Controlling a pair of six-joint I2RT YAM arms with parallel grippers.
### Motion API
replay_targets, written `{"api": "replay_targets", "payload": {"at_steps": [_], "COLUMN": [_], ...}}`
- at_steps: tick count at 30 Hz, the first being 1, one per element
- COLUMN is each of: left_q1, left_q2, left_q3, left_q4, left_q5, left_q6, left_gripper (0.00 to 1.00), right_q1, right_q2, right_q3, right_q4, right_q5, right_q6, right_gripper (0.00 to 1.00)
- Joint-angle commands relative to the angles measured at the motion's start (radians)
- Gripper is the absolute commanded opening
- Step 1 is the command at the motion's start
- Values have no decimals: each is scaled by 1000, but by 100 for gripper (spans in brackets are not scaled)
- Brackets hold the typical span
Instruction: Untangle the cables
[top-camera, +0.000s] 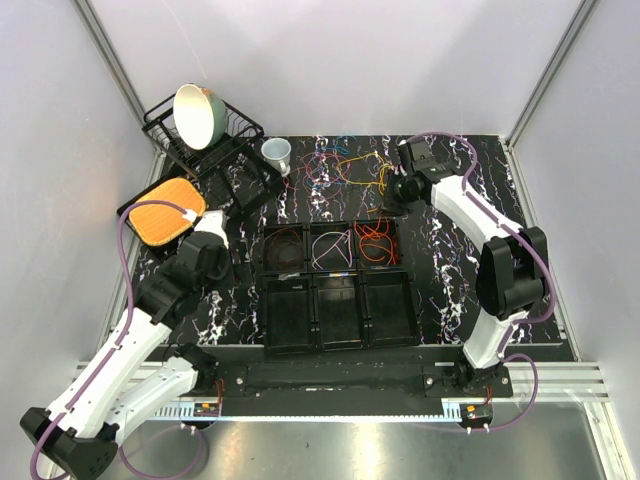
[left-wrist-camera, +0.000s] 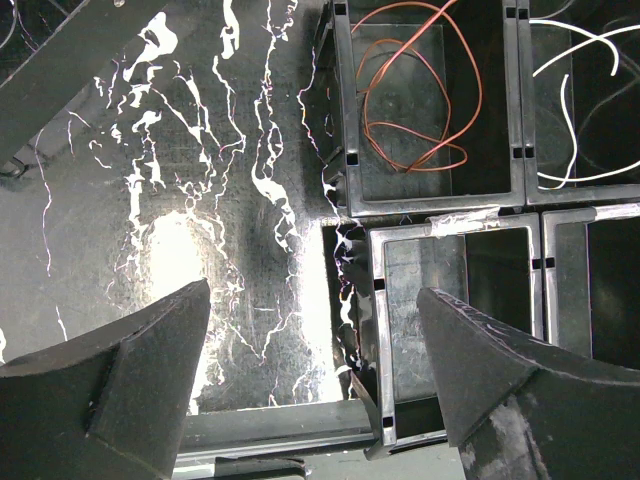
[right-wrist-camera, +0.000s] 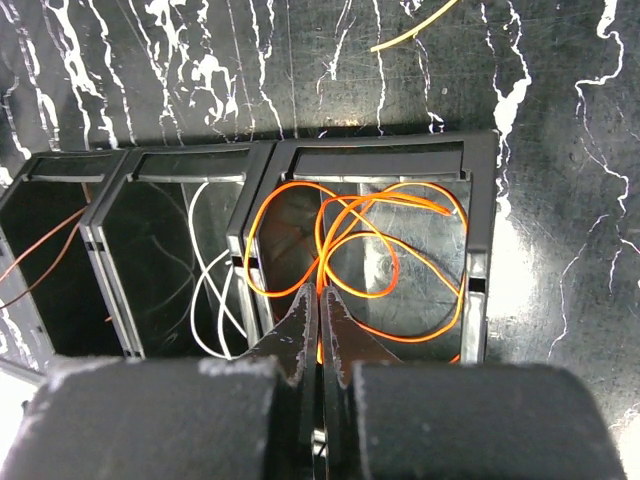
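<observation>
The cables (top-camera: 345, 165) lie in a loose many-coloured tangle on the far part of the black marbled mat. A black six-compartment tray (top-camera: 340, 272) holds a brown cable (left-wrist-camera: 480, 80), a white cable (right-wrist-camera: 195, 290) and an orange cable (right-wrist-camera: 396, 266) in its far row. My right gripper (right-wrist-camera: 322, 290) is shut on the orange cable, over the far right compartment, and hangs at the tray's far edge (top-camera: 390, 200). My left gripper (left-wrist-camera: 315, 290) is open and empty over bare mat, just left of the tray (top-camera: 218, 258).
A dish rack with a green bowl (top-camera: 195, 115) stands at the far left. A white cup (top-camera: 277, 152) is beside it. An orange grid pad (top-camera: 165, 215) lies on a black tray left of my left arm. The near tray row holds nothing.
</observation>
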Motion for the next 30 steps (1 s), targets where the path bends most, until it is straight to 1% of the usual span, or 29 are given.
{"api": "replay_targets", "payload": {"at_steps": [1, 8, 16, 17, 18, 20, 21, 24, 26, 30], "left_q1": [6, 4, 6, 6, 6, 7, 7, 6, 6, 7], "left_q2": [3, 8, 12, 11, 11, 8, 8, 6, 5, -2], "left_q3": [16, 16, 16, 16, 16, 16, 16, 16, 16, 16], "left_q4": [45, 45, 45, 45, 45, 44, 45, 45, 45, 44], "left_q5": [5, 5, 5, 6, 5, 5, 5, 6, 6, 5], "left_q6": [10, 10, 13, 10, 10, 10, 12, 12, 12, 12], "left_gripper": [88, 88, 88, 88, 88, 88, 88, 88, 88, 88], "right_q1": [33, 65, 109, 114, 115, 115, 115, 117, 118, 117], "right_q2": [4, -28, -34, -34, -36, -46, -52, -62, -57, -63], "right_q3": [-4, -119, -141, -136, -123, -107, -92, -54, -33, 14], "right_q4": [37, 39, 34, 27, 19, 2, -4, -29, -52, -84], "right_q5": [57, 70, 35, 36, 36, 42, 51, 70, 73, 71], "right_q6": [1, 8, 2, 1, -4, -7, -10, -16, -19, -24], "right_gripper": [0, 0, 0, 2, 10, 21, 30, 43, 45, 47]}}
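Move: The right hand has a pinch on the orange cable, most of which already lies in the far right compartment of the black bin. That compartment's middle is about 6 cm back and 3 cm left of the hand, some 9 cm below. The white cable, in the next compartment, lies roughly 10 cm left of it. The yellow cable is on the table about 7 cm ahead of the hand and 5 cm left. From the left hand, the orange cable's compartment is some 9 cm ahead and 33 cm right. Lower the right gripper about 5 cm while drawing it back about as far and edging left, down to the orange cable's compartment with the cable still pinched. Once down there, open the fingers about halfway to let the orange end go, then lift some 3 cm, easing slightly forward. ##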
